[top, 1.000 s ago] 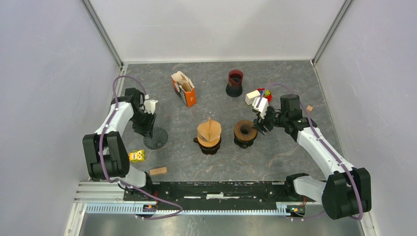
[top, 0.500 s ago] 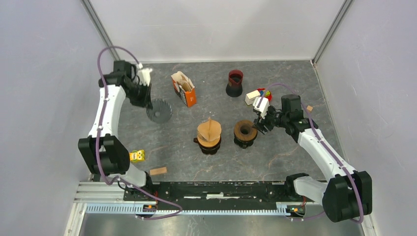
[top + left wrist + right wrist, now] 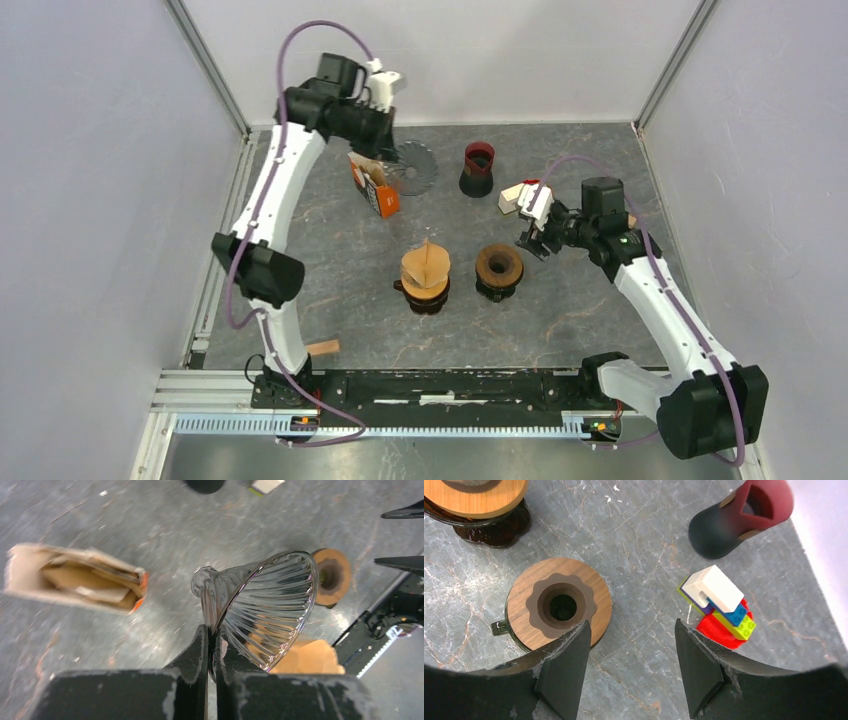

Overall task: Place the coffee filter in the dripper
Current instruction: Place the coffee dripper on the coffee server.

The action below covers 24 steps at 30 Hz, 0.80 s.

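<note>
My left gripper (image 3: 212,635) is shut on the rim of a clear ribbed glass dripper (image 3: 270,610). It holds the dripper tilted in the air at the back of the table, beside the orange filter box (image 3: 373,182). In the top view the dripper (image 3: 417,168) hangs just right of that box. A brown paper coffee filter (image 3: 426,264) stands in a wooden-collared glass stand at mid-table and shows in the left wrist view as a tan shape (image 3: 310,657). My right gripper (image 3: 631,622) is open over bare table, just right of a second wooden-collared stand (image 3: 559,607).
A dark red and black cup (image 3: 478,168) stands at the back. A pile of toy bricks (image 3: 719,605) lies just behind the right gripper. The open filter box (image 3: 75,580) holds more brown filters. A small wood block (image 3: 322,348) lies near the front rail.
My left arm has swung from the table's left side up and toward the back centre, carrying the glass dripper off the table. My right gripper has drawn back slightly from the stand, still open.
</note>
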Tool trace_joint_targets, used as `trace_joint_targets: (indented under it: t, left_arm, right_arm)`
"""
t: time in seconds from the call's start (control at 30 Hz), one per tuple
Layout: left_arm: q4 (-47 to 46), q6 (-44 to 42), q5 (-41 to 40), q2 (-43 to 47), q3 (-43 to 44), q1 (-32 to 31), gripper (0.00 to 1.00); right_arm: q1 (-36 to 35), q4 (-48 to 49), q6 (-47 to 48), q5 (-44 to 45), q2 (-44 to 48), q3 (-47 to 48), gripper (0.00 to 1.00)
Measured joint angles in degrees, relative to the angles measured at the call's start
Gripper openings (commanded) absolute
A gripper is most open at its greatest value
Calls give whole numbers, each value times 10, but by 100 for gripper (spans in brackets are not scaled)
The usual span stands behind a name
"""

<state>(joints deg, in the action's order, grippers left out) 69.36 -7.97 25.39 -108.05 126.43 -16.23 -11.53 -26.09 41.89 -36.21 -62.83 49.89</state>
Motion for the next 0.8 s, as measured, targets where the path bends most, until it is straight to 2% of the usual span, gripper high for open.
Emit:
trace_joint_targets:
  t: [0.2, 0.5, 0.63, 0.8]
  left_arm:
    - [4, 28, 10, -67, 68, -108, 2]
    - [0, 65, 21, -132, 97, -244, 2]
    - [-1, 80, 22, -149, 91, -282, 2]
    - [-10, 102, 47, -149, 51, -287, 2]
  right_arm:
    - [0, -71, 49, -24, 35, 34, 70]
    - [0, -196, 104, -63, 50, 90, 71]
    - [-3, -234, 111, -57, 59, 93, 71]
    - [-19, -265, 115, -34, 64, 93, 70]
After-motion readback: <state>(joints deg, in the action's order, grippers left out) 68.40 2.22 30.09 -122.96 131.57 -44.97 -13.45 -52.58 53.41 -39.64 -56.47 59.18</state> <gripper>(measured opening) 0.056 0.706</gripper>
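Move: The coffee server with the bare wooden collar, where the held dripper is going, lies about 17 cm back and 25 cm right of the left hand, its middle some 22 cm below. The server with the filter stands about 17 cm to its left and 2 cm nearer the base; the red-black cup lies 6 cm ahead and 21 cm right of the left hand. From the right hand the bare-collared server lies 6 cm back, 6 cm left, 12 cm below. Still pinching the glass dripper by its rim, the left hand carries it right, back and down towards the bare-collared coffee server, roughly 25 cm in all, mostly sideways first and slowing at the end. Its wrist turns about 25 degrees clockwise and tips some 15 degrees, bringing the nozzle over the collar's hole. The empty right hand, fingers still open, draws back about 7 cm and rises about 3. ##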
